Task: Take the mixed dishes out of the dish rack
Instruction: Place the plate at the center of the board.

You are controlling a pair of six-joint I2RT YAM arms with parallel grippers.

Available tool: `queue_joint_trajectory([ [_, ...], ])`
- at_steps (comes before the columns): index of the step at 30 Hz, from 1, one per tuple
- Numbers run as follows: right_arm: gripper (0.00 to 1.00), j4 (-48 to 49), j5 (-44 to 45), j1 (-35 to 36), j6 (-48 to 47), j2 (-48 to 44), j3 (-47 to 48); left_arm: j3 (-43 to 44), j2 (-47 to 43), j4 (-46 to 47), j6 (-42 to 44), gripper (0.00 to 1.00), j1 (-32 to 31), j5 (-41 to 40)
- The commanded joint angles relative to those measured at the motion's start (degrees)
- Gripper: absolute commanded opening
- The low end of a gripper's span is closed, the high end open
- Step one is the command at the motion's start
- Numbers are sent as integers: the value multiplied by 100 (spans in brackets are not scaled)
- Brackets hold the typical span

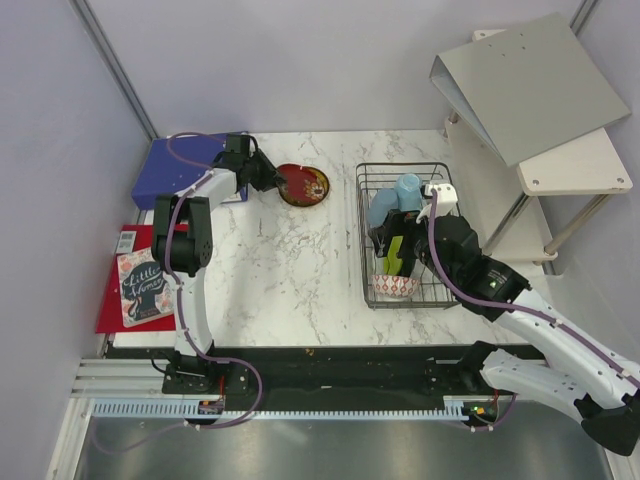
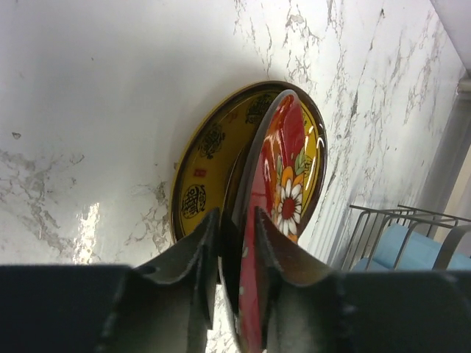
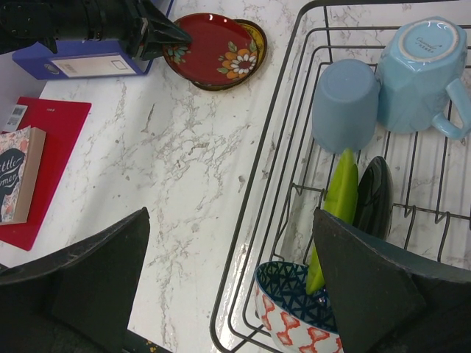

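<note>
The black wire dish rack (image 1: 362, 230) stands on the right and also shows in the right wrist view (image 3: 294, 44). It holds two light blue cups (image 3: 344, 103) (image 3: 419, 73), an upright lime green plate (image 3: 338, 198), a black plate (image 3: 374, 195) and a red-and-white bowl (image 3: 294, 323) with a blue patterned inside. My right gripper (image 3: 232, 287) is open and empty above the rack's left half (image 1: 395, 252). My left gripper (image 2: 237, 217) is opening around the rim of a red floral plate (image 2: 283, 147). That plate tilts over a yellow-brown plate (image 2: 210, 147) on the table at the back (image 1: 303, 185).
A blue ring binder (image 1: 180, 165) lies just left of the left gripper. A red board with a book (image 1: 135, 280) lies at the left edge. A grey binder (image 1: 530, 85) rests on a white shelf at the back right.
</note>
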Motion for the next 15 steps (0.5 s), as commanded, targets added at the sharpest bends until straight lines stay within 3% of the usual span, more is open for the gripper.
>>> queue_joint_trajectory([
  [1,98,100,90,9,22,26,-20,259,-1,-8,210,36,14,339],
  [2,98,100,72,18,31,26,-20,302,-19,-70,236,44,14,340],
  [7,98,118,98,18,31,35,-37,390,-177,-509,438,61,23,129],
  [15,98,179,99,18,57,96,-108,707,-185,-1713,843,63,14,-450],
])
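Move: The left gripper still holds the tilted red plate by its rim. Bring it down onto the yellow plate, centred about 6 cm to this hand's right, 1 cm farther out and 2 cm below. The blue binder lies some 25 cm to the hand's left and 4 cm ahead; the dish rack is about 35 cm right and 14 cm back. From the idle right hand, the yellow plate is roughly 25 cm ahead, 26 cm left and 20 cm lower. Open the left fingers from nearly shut to well over half wide so they let go of the red plate's rim, at first almost without shifting the hand. Then ease the gripper back about 2 cm and slightly left, away from the plate's middle, staying level, while the wrist tips down some 5 degrees. ##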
